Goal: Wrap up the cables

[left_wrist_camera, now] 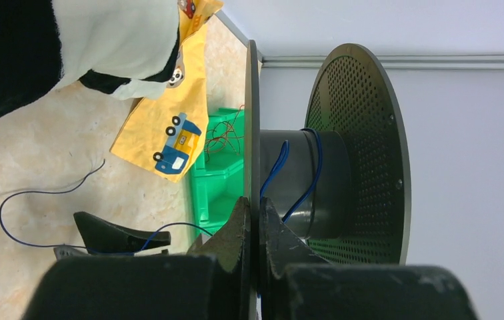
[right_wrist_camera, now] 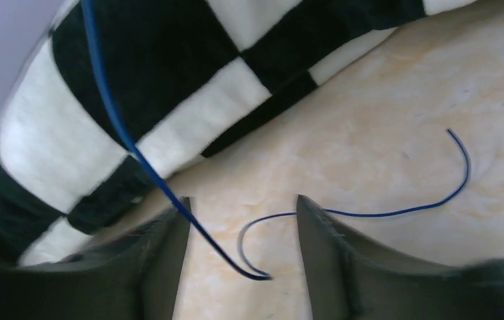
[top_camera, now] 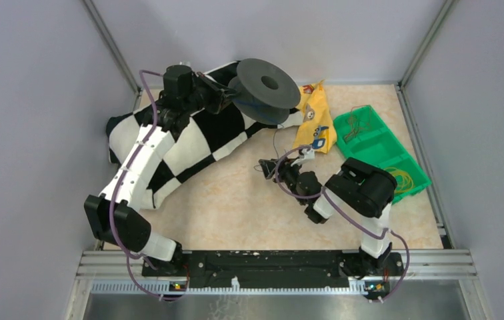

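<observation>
A dark grey spool point(top_camera: 266, 87) is held up on edge at the back of the table. My left gripper point(left_wrist_camera: 252, 203) is shut on its thin near flange. A thin blue cable point(left_wrist_camera: 313, 175) runs round the spool's hub point(left_wrist_camera: 333, 187) and trails down to the table. My right gripper point(right_wrist_camera: 243, 203) hangs low over the table, open. A bend of the blue cable point(right_wrist_camera: 263, 275) lies between its fingers, touching neither pad that I can see. The cable's free end point(right_wrist_camera: 459, 143) curls off to the right on the table. From the top view the right gripper point(top_camera: 266, 167) sits mid-table below the spool.
A black-and-white checkered cloth point(top_camera: 189, 140) lies bunched under the left arm. A yellow printed cloth point(top_camera: 315, 120) lies beside the spool. A green tray point(top_camera: 381, 148) at the right holds thin wires and yellow bands. Grey walls close in the table.
</observation>
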Controlling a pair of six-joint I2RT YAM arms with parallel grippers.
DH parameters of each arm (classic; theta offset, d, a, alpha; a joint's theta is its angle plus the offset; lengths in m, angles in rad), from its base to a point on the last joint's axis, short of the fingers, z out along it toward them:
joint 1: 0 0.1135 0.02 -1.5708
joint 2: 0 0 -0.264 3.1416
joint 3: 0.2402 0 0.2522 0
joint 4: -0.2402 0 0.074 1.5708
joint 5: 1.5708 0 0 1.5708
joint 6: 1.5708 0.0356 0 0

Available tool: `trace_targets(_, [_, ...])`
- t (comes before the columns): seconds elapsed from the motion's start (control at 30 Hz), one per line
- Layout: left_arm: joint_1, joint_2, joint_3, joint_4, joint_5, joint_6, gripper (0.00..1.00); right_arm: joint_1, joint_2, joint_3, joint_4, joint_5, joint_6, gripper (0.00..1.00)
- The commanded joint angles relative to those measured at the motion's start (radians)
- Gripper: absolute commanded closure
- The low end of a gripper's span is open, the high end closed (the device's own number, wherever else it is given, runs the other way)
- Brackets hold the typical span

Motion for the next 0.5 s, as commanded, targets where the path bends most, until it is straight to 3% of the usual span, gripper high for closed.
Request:
trace_targets(0.0, [0.018,-0.1,0.004,0.088,0.035,-0.033,1.0,0.013,0.081,0.035,0.22,0.105,-0.045,0.66])
trace_targets(0.03, [0.023,-0.105,0.005,0.085,0.035,-0.027,1.0,0.01,0.086,0.03,0.22,0.11,-0.044,0.97])
trace_targets(0.07, [0.027,-0.11,0.004,0.084,0.035,-0.022,1.0,0.008,0.077,0.014,0.209,0.121,-0.032,1.0])
trace_targets(0.23, [0.052,-0.128,-0.029,0.149,0.105,0.05,1.0,-0.05,-0.076,-0.176,0.18,0.183,0.007,1.0])
trace_targets(0.3, [0.059,-0.137,-0.081,0.271,0.205,0.124,1.0,-0.135,-0.187,-0.246,0.082,0.098,0.076,1.0])
trace_targets(0.4, [0.061,-0.142,-0.164,0.497,0.451,0.232,1.0,-0.347,-0.399,-0.267,-0.215,-0.127,0.146,1.0])
trace_targets(0.47, [0.057,-0.133,-0.18,0.548,0.591,0.318,1.0,-0.422,-0.55,-0.214,-0.49,-0.21,0.084,1.0])
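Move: The blue cable already runs between the open right fingers, about 1 cm ahead of the hand point and 1 cm below it. From the right hand, the cable's loose end lies some 10 cm ahead, 2 cm right and 9 cm down; the yellow bag about 14 cm ahead, 13 cm right; the spool roughly 13 cm ahead, 1 cm left and 27 cm up. The left gripper still pinches the spool's flange; from that hand the cable between the right fingers is about 10 cm back, 8 cm right and 25 cm below. Shut the right fingers on the blue cable while sinking about 3 cm, then sweep the pinched cable some 14 cm to the right, rising again late and turning clockwise about 15 degrees. Keep the left gripper's hold on the spool's flange, lift it about 3 cm, then draw back about as far while tipping the fingers up and turning them clockwise. ##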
